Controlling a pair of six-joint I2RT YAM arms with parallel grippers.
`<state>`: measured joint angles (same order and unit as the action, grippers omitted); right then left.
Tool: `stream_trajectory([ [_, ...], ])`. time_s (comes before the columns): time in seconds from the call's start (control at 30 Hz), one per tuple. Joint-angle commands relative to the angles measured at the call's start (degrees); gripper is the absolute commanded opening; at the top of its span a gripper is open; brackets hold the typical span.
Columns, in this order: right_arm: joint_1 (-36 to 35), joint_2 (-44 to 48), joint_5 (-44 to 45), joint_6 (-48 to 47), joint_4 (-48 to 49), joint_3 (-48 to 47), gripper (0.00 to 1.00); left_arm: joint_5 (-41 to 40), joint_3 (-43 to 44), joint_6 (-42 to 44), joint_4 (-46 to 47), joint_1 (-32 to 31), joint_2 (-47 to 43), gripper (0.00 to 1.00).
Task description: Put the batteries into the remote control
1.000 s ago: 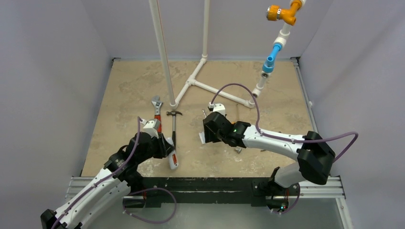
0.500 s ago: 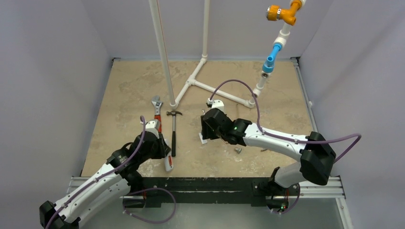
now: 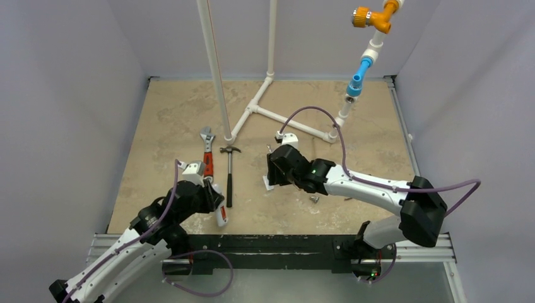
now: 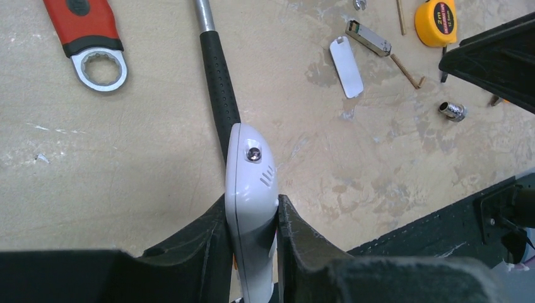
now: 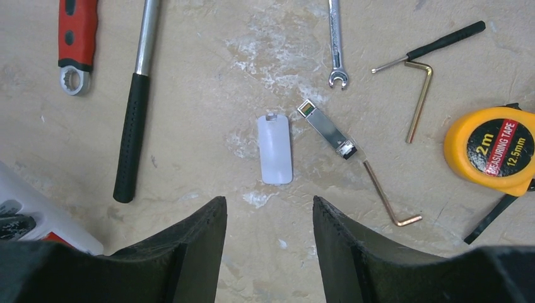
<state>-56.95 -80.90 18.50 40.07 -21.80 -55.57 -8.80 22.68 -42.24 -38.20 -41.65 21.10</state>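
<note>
My left gripper (image 4: 252,201) is shut on the remote control (image 4: 251,165), a slim white handset held on edge just above the table, its rounded end pointing away next to the hammer's grip. From above, the remote control (image 3: 221,214) sticks out of the left gripper (image 3: 211,201) near the front edge. A thin orange-red sliver (image 4: 276,251) shows low on its side; I cannot tell whether it is one of the batteries. My right gripper (image 5: 268,201) hangs open above a flat white cover (image 5: 275,149) lying on the table. The right gripper (image 3: 276,172) holds nothing.
A black-gripped hammer (image 3: 229,173) and a red-handled wrench (image 3: 207,154) lie left of centre. Near the cover lie a small metal clip (image 5: 328,131), a small spanner (image 5: 336,44), hex keys (image 5: 419,95), a yellow tape measure (image 5: 489,148) and a socket (image 4: 453,111). A white pipe frame (image 3: 265,110) stands behind.
My left arm has barely moved, still holding the remote control. The right gripper has shifted slightly and stays open.
</note>
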Motion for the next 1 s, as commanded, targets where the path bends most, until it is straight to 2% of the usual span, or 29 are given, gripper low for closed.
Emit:
stream_trajectory([
  [0.0, -0.7, 3.2, 1.3, 1.6, 2.6, 1.8, 0.51, 0.3, 0.0, 0.1, -0.1, -1.6, -2.7, 0.00],
  [0.27, -1.3, 5.3, -0.9, 3.1, 4.3, 7.2, 0.52, 4.3, 4.2, -1.6, -2.1, -2.0, -4.9, 0.00],
  [0.53, -1.9, 3.1, -0.9, 2.2, 10.9, 9.2, 0.52, 11.4, 3.4, -2.3, -0.6, -2.1, -16.6, 0.00],
  [0.63, -1.9, 0.4, -1.2, 1.1, 12.2, 7.8, 0.53, 12.2, 3.8, -2.5, -0.5, -2.1, -18.0, 0.00],
  [0.97, -2.7, -13.4, 1.7, -1.8, 7.8, -2.1, 0.51, 15.4, 4.8, 0.0, 3.3, -2.1, -16.4, 0.00],
])
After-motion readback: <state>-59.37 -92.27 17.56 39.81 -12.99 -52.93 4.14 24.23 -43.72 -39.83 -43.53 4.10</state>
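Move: From my right hand, the remote's battery cover lies on the table about 3 cm ahead, straight on sideways, and roughly 10 cm below. The metal USB stick is some 4 cm to the right of the cover and 2 cm farther out, the hex key 10 cm right and 1 cm back from my hand, the hammer handle 13 cm left. From my left hand, which holds the remote, the cover is about 6 cm ahead, 17 cm right and 8 cm below. I bring my right hand down about 7 cm towards the battery cover, fingers staying half open: at first it eases back about 2 cm, then swings some 3 cm left and a little forward as it sinks faster. My left hand keeps its grip on the remote and lifts it about 6 cm, drawing back 4 and slightly right, rolling its left side down and turning clockwise. ##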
